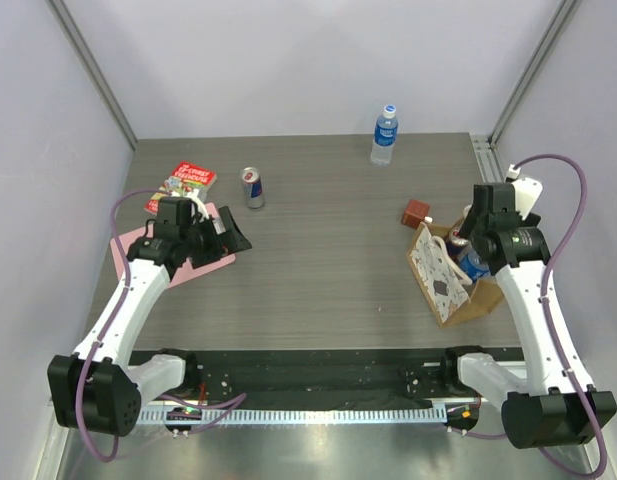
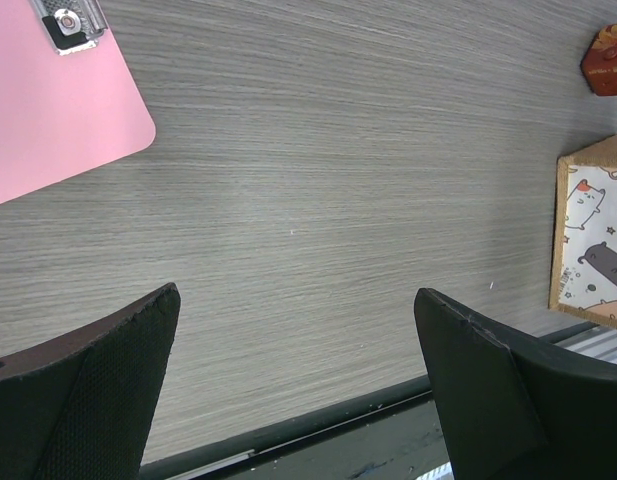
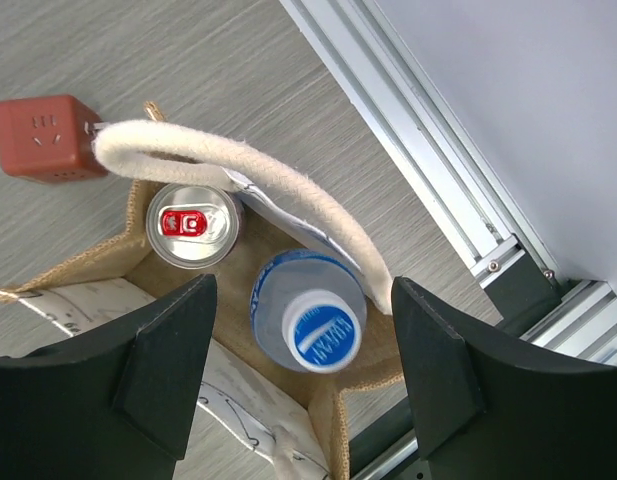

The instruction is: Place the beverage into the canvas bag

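Observation:
The canvas bag (image 1: 440, 283) stands at the right of the table, tan with a white printed side, and its printed side also shows in the left wrist view (image 2: 593, 240). Inside its tan wall (image 3: 88, 265) a beverage bottle (image 3: 308, 315) with a blue cap stands upright beside a silver can (image 3: 193, 225) with a red tab. My right gripper (image 3: 303, 300) hovers over the bag mouth, open, its fingers clear of the bottle on both sides. A cream rope handle (image 3: 238, 165) arches over the can. My left gripper (image 2: 298, 300) is open over bare table, holding nothing.
A red cube (image 1: 417, 212) sits just behind the bag. A second water bottle (image 1: 385, 134) stands at the back and a can (image 1: 252, 187) at back left. A pink clipboard (image 2: 58, 110) and a red book (image 1: 183, 182) lie by the left arm. An aluminium rail (image 3: 428, 170) runs along the right edge.

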`<state>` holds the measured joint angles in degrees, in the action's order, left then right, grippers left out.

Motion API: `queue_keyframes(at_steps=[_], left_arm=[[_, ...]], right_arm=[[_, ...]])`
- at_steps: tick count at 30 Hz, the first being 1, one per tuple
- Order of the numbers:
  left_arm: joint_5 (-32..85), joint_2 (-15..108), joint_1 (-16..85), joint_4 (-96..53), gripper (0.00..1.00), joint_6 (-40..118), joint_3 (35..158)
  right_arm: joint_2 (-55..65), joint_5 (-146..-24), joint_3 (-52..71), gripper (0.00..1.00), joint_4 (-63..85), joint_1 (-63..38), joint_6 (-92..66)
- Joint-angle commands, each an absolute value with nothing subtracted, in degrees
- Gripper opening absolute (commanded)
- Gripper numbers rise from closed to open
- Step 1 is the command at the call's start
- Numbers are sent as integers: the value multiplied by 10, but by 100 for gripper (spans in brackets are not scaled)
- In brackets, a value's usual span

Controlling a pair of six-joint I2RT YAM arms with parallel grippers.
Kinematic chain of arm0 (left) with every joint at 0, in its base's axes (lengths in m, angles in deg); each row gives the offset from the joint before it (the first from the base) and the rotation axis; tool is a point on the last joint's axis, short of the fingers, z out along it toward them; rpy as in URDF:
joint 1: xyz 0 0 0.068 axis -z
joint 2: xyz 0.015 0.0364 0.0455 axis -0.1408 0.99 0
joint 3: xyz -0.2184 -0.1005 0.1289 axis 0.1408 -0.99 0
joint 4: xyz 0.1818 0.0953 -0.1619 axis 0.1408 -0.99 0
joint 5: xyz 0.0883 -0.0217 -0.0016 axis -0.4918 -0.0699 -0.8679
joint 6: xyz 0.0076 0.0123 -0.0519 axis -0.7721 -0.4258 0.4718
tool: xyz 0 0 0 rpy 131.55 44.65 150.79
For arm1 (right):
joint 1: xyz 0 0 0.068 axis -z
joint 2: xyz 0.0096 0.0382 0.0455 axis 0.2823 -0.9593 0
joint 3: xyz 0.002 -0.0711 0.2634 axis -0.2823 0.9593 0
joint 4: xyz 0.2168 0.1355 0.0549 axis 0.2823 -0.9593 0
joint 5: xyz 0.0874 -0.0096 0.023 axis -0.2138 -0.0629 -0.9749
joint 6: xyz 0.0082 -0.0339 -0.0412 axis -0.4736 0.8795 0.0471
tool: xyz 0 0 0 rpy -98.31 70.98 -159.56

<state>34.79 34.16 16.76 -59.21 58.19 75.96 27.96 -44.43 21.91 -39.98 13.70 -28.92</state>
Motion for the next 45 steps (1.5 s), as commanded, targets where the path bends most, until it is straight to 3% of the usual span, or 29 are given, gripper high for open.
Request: queue_keyframes(at_steps=[1, 13, 19, 23, 30, 35, 45], left_arm=[[360, 333, 171, -569, 100, 583, 760], [364, 299, 171, -564, 100, 574, 760], [367, 286, 171, -559, 100, 574, 759], [370, 287, 172, -557, 100, 576, 755], [379, 289, 171, -556, 100, 576, 756], [383, 288, 172, -556, 100, 576, 755], [394, 295, 172, -551, 100, 578, 755]], right_arm=[[285, -443, 158, 75, -420, 139, -294], [232, -715, -14, 71, -406, 117, -258], [119, -652, -68, 73, -296, 4, -258], [4, -614, -130, 77, -224, -7, -246], [-231, -549, -347, 99, -200, -6, -214], [-363, -527, -470, 100, -193, -4, -182], [-481, -502, -530, 100, -130, 13, -163]])
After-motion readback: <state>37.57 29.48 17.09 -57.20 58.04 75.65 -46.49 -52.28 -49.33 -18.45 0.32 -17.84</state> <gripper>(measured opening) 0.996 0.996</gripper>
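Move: Some 40 cm ahead of the right hand, 17 cm to its left and 12 cm lower stands the bottle still outside the bag. The canvas bag, already holding a can and a bottle, lies close under this hand, about 5 cm left, 1 cm back and 13 cm down; the red block is roughly 17 cm ahead, 11 cm left and 20 cm below. From the left hand that far bottle is about 38 cm ahead, 35 cm right, 5 cm lower. Rising some 12 cm clear of the bag while swinging left, the empty right hand then sweeps forward and sinks back to its starting height, ending about 37 cm farther out and 18 cm left, just short of the far bottle's cap. It turns roughly 25 degrees counter-clockwise, its fingers tip up and open from three-quarters to full. The open left hand lifts 2–3 cm. ##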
